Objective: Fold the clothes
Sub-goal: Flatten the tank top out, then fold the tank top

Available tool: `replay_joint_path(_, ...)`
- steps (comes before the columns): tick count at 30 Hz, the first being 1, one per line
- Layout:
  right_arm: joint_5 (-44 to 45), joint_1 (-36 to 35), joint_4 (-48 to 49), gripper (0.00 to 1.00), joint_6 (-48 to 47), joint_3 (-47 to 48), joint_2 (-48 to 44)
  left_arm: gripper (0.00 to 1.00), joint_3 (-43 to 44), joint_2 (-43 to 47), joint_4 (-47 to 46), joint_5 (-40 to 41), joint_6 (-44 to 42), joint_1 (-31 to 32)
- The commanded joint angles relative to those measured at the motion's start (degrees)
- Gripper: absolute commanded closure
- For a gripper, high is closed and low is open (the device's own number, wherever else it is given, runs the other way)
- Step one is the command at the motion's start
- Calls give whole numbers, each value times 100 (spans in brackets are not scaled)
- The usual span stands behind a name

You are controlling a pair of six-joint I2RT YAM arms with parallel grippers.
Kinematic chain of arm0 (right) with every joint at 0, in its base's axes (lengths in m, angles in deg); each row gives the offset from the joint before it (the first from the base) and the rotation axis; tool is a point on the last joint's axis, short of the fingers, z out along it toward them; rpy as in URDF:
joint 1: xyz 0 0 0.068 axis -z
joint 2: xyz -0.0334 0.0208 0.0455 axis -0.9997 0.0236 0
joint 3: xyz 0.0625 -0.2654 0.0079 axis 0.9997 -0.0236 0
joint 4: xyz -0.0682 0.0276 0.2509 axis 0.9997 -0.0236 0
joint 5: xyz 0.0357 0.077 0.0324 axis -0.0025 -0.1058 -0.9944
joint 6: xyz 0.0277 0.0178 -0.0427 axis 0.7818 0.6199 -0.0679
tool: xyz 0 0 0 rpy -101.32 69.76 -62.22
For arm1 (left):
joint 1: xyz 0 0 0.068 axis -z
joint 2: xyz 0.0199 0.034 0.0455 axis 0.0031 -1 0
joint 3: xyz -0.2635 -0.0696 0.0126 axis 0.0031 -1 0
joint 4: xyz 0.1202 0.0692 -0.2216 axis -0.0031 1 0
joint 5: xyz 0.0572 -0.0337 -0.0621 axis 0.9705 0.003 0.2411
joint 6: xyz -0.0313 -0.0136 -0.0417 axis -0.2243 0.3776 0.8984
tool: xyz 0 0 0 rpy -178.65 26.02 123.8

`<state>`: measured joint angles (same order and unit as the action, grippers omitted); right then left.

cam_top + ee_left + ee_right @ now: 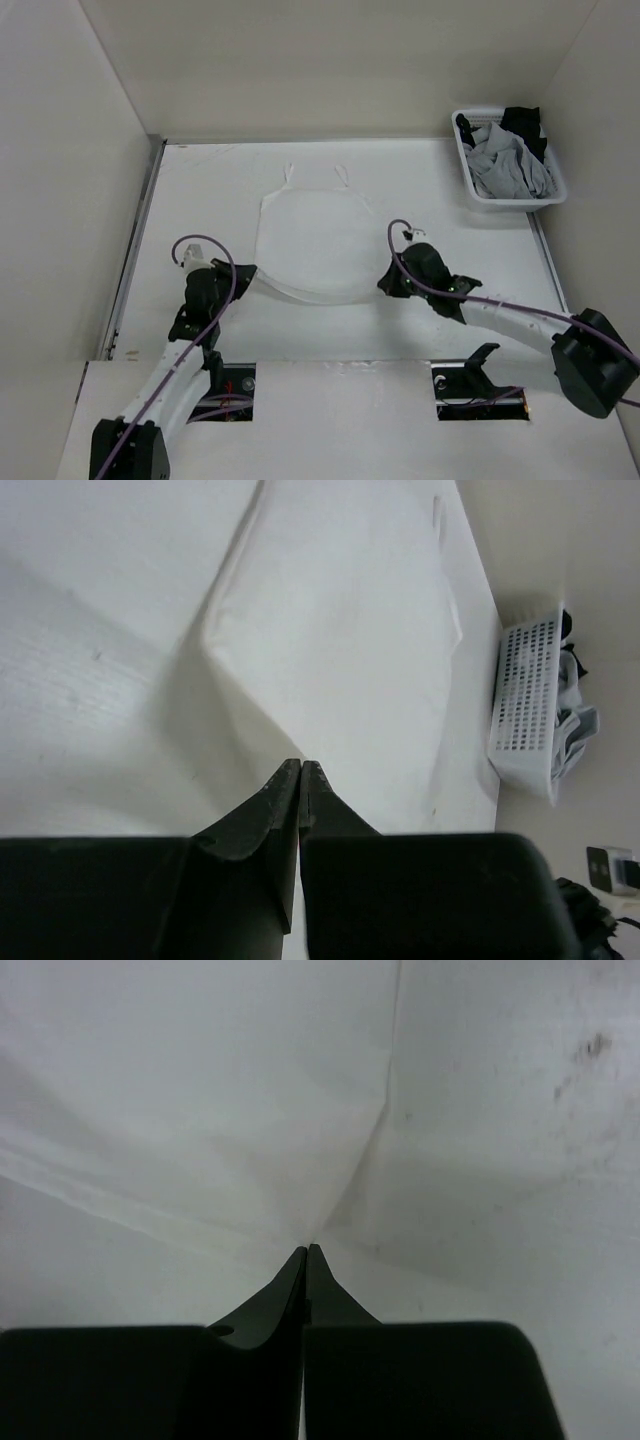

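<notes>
The clothes (310, 235), a plain white garment, lie spread in the middle of the white table (440, 320), with two narrow strap loops at the far edge. My left gripper (247, 272) is shut on the near left corner. My right gripper (383, 285) is shut on the near right corner. The near hem is raised and drawn between them. In the left wrist view the clothes (340, 630) run in a taut crease down to the closed gripper (301, 765). In the right wrist view folds of the clothes (200, 1110) converge at the closed gripper (307, 1250).
A white perforated basket (505, 170) holding grey and black garments stands at the back right corner, also visible as the basket (525, 705) at the right of the left wrist view. White walls enclose the table on the left, back and right. Two openings in the near edge hold the arm bases.
</notes>
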<state>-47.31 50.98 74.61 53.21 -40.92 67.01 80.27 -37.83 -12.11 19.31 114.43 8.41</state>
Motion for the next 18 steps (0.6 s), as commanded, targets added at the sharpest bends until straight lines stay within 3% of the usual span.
replay_joint_path(1,347,-323,928,100,611,-440,-710,99,-334,775,215,-437,15,-2)
replay_joint_path(8,786,-1342,-117,99,1683,-1320,-2274,99,-441,3129,2656,-649,235,130)
replay_joint_path(11,997,-1738,-627,99,1974,-1312,-2723,99,-161,3694,3441,-413,218,271)
replay_joint_path(14,1042,-1775,-821,99,1844,-1058,-2839,99,112,3512,3268,44,139,429)
replay_joint_path(18,797,-1012,-690,99,1071,-295,-2252,99,534,2170,1961,353,16,465)
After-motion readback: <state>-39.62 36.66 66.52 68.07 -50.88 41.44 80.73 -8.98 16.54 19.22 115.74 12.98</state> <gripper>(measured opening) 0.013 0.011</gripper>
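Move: Between the two hands lies the spread tank top, held by its near corners: its middle is about 9 cm ahead of the left hand and 15 to its right, some 13 ahead of the right hand and 15 to its left, roughly 4 cm lower. The left strap lies about 28 ahead of the left hand, 9 to its right; the right strap about 32 ahead of the right hand, 10 to its left. The laundry basket stands about 35 ahead and 33 right of the right hand. Drawing the tank top straight back towards the robot, both hands keep their pinch on its near corners: the left goes back about 6 cm, the right about 9, with the right rising some 3 cm and rolling its left side up slightly. At the very end both stop pulling and the right eases forward 1 to 2 cm. ##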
